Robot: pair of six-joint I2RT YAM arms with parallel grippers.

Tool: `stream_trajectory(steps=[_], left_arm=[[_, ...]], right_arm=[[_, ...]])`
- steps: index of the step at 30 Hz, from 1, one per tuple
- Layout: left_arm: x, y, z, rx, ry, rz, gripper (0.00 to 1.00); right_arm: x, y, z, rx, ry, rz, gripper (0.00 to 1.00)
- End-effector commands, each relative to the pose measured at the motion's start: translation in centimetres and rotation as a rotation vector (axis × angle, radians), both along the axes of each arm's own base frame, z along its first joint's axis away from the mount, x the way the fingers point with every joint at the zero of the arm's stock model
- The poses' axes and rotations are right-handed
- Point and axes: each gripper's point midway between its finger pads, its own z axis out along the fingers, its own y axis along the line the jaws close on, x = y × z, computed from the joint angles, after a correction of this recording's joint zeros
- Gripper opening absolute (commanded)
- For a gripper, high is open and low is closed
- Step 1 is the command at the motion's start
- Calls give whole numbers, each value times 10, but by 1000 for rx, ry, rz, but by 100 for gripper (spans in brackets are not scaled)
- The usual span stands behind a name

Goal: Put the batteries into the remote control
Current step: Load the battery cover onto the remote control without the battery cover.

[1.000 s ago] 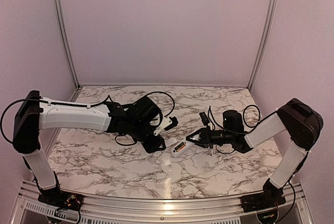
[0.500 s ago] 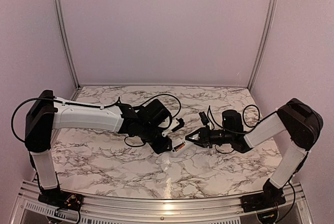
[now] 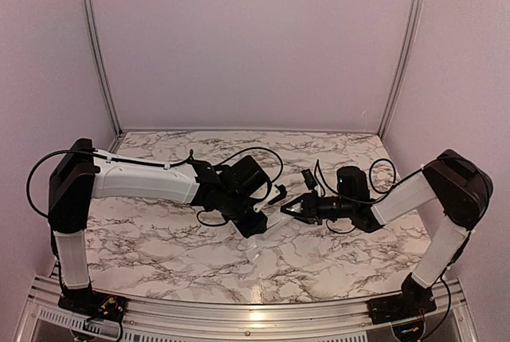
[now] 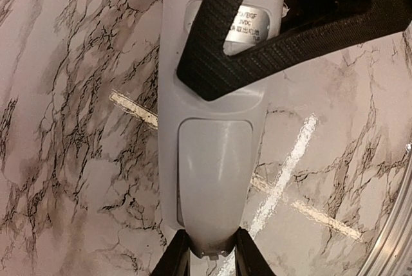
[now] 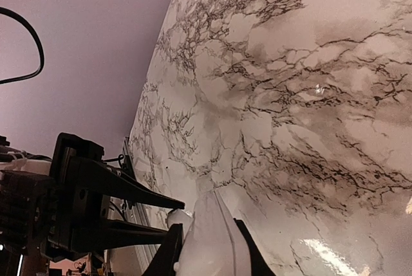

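Observation:
The white remote control hangs between both grippers over the middle of the marble table. My right gripper is shut on one end of it. A flat white cover plate lies on the remote's back, its near end sticking out past the remote's end. My left gripper is shut on that end of the plate. A black finger of the right gripper crosses the remote's label end. The batteries are hidden.
A small black camera sits on the arm behind the right gripper. Loose black cables loop over both wrists. A white cross of reflected light marks the tabletop under the remote. A metal rail runs along the near edge.
My left arm has swung right and brought the cover plate onto the remote. The orange-red batteries that showed in the remote are now covered. The right gripper has barely moved.

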Motion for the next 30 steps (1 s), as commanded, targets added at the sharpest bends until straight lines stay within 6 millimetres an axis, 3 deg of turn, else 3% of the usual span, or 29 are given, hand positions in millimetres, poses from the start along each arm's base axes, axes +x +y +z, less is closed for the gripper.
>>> stream_trajectory(steps=[1,7,15,20,25,30], left_arm=[[6,5,-11,73,-15,20,22],[6,5,-17,92,-3,23,22],[0,6,-19,97,15,-3,37],[2,11,-20,118,0,0,41],[7,14,-15,126,-33,9,45],[8,14,-3,110,-52,15,56]], right_arm=[[2,12,10,11,-21,20,0],[1,13,8,14,-9,17,0],[-1,14,19,64,-7,33,0],[-1,13,23,78,-5,34,0],[-2,11,23,86,4,39,0],[-4,8,20,92,19,39,0]])
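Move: Just ahead and to the right of the left hand, which already pinches the lower end of the battery cover, lies the open battery bay of the remote control: its middle is about 2 cm ahead, 3 cm right and 1 cm below. The right gripper, gripping the remote's other end, is some 5 cm ahead and 11 cm right of the left hand. From the right hand the bay lies roughly 3 cm back, 8 cm left and 2 cm lower. Lowering the cover's pinched end about 1 cm towards the remote's back, the left hand tilts only a few degrees, then stays in place and opens its fingers from roughly a quarter to half wide, letting go of the cover. The right hand keeps its grip on the remote and holds it nearly still against the cover. ##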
